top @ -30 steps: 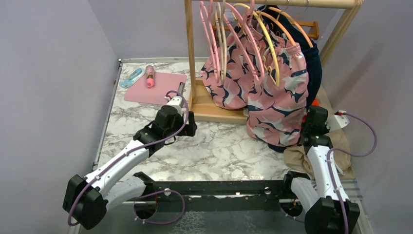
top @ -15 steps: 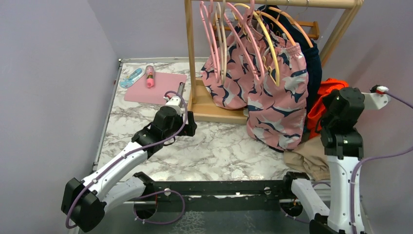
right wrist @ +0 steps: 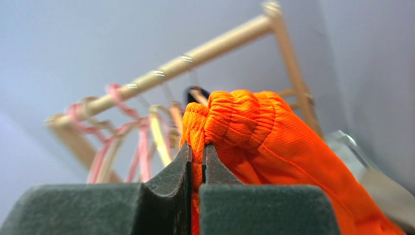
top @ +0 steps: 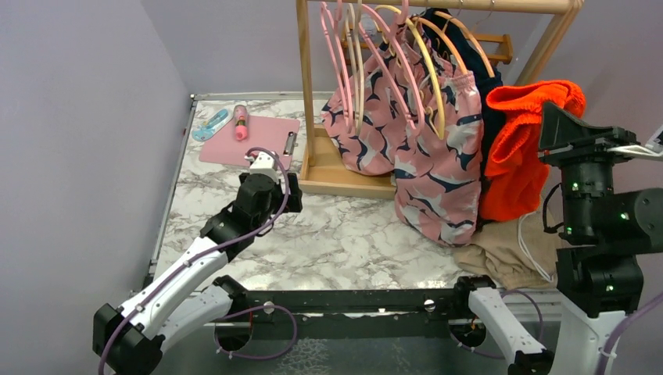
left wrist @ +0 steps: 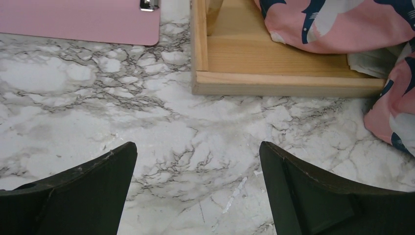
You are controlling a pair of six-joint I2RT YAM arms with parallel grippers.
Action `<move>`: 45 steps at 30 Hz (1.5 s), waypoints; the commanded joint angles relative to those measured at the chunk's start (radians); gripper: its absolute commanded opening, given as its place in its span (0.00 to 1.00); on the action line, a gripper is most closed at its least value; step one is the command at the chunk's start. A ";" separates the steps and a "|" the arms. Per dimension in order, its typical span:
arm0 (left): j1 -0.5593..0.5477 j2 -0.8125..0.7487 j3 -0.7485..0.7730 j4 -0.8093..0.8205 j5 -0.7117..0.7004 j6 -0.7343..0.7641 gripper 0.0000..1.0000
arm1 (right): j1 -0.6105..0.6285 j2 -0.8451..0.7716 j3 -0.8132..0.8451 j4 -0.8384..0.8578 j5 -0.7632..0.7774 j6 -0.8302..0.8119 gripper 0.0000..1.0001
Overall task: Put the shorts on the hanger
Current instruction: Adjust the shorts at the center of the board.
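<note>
The bright orange shorts hang bunched in the air at the right end of the rack. My right gripper is shut on their elastic waistband. In the right wrist view, orange fabric is pinched between the closed tips of the right gripper. The pale-yellow hanger hangs on the rail among pink ones, left of the shorts, and appears blurred behind the grip. My left gripper hovers low over the marble, open and holding nothing, just in front of the rack's base.
Pink shark-pattern shorts hang on pink hangers from the wooden rack, with a navy garment behind them. The rack's base lies ahead of the left gripper. A beige garment is heaped at the right. A pink clipboard with a pink tube lies at the back left.
The right arm has risen from beside the rack's foot to rail height, lifting the orange shorts off the beige heap. The left arm has drawn back slightly to the left.
</note>
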 commanded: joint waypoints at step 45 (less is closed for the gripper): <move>-0.004 -0.511 -0.097 0.032 -0.441 0.040 0.98 | 0.667 0.560 0.227 0.667 -1.371 0.120 0.01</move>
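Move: Some 36 cm to the left of the right hand, about 6 cm farther back and over 50 cm below is the bare centre of the board, where the orange shorts already in its grip belong. The nearest hanging shark shorts are roughly 14 cm left, 5 cm ahead and 25 cm lower; the beige shorts lie about 8 cm right, 11 cm back and 53 cm below. From the left hand, the board's centre is about 13 cm right, 9 cm back and 17 cm down. Swinging left through some 30 cm with the shorts' waistband still pinched, the right hand first backs off and rises about 12 cm, then comes forward past the front of the rack, and finally draws back and sinks while heading on left towards the board's centre. It turns roughly 100 degrees counter-clockwise. The open, empty left hand withdraws left and up, about 10 cm each, tilting its fingers upward. ##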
